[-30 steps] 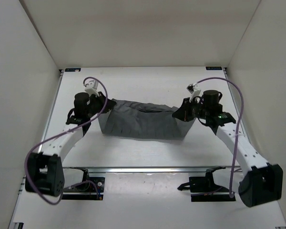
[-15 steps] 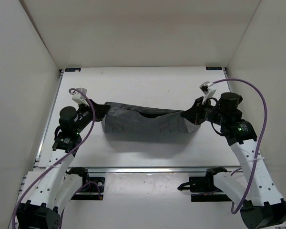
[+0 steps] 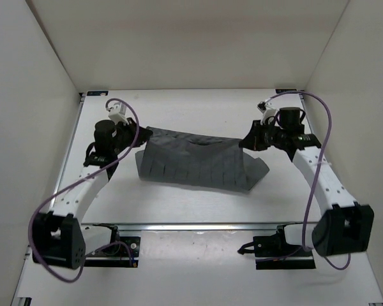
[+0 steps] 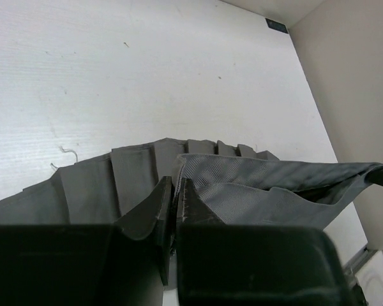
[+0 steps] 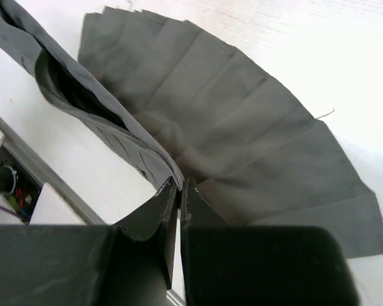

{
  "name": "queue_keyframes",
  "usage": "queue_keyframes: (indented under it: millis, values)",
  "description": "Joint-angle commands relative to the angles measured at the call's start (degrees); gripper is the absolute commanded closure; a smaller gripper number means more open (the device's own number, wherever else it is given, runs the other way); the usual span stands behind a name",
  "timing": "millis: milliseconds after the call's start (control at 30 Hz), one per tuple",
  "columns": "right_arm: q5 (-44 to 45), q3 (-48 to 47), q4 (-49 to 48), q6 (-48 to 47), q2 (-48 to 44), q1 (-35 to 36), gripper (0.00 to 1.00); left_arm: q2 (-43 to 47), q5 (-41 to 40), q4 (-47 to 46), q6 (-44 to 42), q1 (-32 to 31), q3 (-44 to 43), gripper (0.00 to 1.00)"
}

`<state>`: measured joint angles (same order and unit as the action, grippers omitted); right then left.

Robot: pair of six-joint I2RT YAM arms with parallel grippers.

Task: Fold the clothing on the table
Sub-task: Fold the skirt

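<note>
The clothing (image 3: 198,164) is a dark grey pleated garment stretched across the middle of the white table (image 3: 191,108). My left gripper (image 3: 144,134) is shut on its upper left edge. My right gripper (image 3: 245,141) is shut on its upper right edge. In the left wrist view the gripper (image 4: 175,183) pinches the waistband, with the clothing (image 4: 268,185) running away to the right. In the right wrist view the gripper (image 5: 179,184) pinches the zipped edge, and the clothing (image 5: 236,121) fans out in pleats on the table (image 5: 345,57).
White panel walls stand at the left (image 3: 25,127), right (image 3: 364,115) and back. A silver rail (image 3: 198,225) crosses the near side, with small circuit boards (image 3: 118,248) (image 3: 277,245) behind it. Purple cables (image 3: 322,127) loop off both arms.
Both arms swung out and then moved toward the far side, still holding the cloth. The garment went from a taut hanging band to pleats spread on the table.
</note>
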<state>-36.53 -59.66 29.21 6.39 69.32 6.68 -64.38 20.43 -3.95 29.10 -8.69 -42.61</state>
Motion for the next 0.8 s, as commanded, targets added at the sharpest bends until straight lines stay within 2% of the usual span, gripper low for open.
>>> queue_keyframes:
  millis: [0,300,333,367,400,433,467,533,633,767]
  values:
    - [1.2,-5.6,-7.2,-0.4,7.1,-1.3,1.0,-6.1,-0.5,-6.0,-1.0,1.5,-4.4,1.0]
    - [5.2,-15.6,-14.9,3.9,31.0,-3.1,1.0,-31.8,-0.2,-10.9,-1.7,1.8,-15.9,1.0]
    - [5.8,-16.4,-15.2,4.4,34.3,-3.2,1.0,-33.7,0.1,-10.8,-1.6,1.7,-18.7,0.94]
    - [6.6,-19.2,-15.2,4.6,37.5,-3.3,0.93,-37.2,0.6,-10.5,-1.5,2.0,-20.3,0.69]
    - [7.6,-22.1,-14.4,4.2,39.0,-2.7,0.76,-40.3,2.1,-10.7,-0.2,2.4,-23.1,0.59]
    - [9.9,-23.6,-13.7,4.2,41.6,-2.5,0.7,-42.5,3.4,-11.4,1.6,2.7,-25.1,0.52]
    - [12.3,-26.4,-13.2,3.9,43.3,-2.0,0.6,-42.8,3.6,-12.4,2.4,3.3,-25.3,0.5]
    - [16.4,-31.5,-11.0,2.4,44.3,-1.1,0.45,-42.8,4.2,-13.9,4.7,4.2,-24.5,0.45]
    - [21.1,-32.4,-8.7,2.7,42.9,-0.2,0.4,-38.6,0.1,-7.7,4.0,5.0,-22.5,0.4]
    - [20.0,-24.8,-8.9,4.7,35.6,-0.6,0.44,-30.0,-6.2,3.6,2.5,5.3,-18.3,0.39]
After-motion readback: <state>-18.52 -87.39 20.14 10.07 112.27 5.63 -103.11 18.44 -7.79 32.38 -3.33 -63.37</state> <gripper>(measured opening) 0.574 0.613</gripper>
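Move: My left hand holds one waistband corner of the skirt and my right hand the other, about 15 cm above the table. The far hem where the left corner goes is some 12 cm ahead of my left hand, dead in line; for my right hand it is about 15 cm ahead. The side flap on the table lies level with my right hand and 11 cm to its right; the near fold's middle is about 8 cm back and 16 cm left of that hand. I sweep both hands forward and down together, fingers still pinching the waistband corners, my left about 15 cm out and 12 cm down, my right nearer 20 cm out and 13 cm down, carrying the waistband over the skirt towards its far hem. Low over the table I open both grippers and let go, then lift slightly, my left easing back to the left, my right turning clockwise. ##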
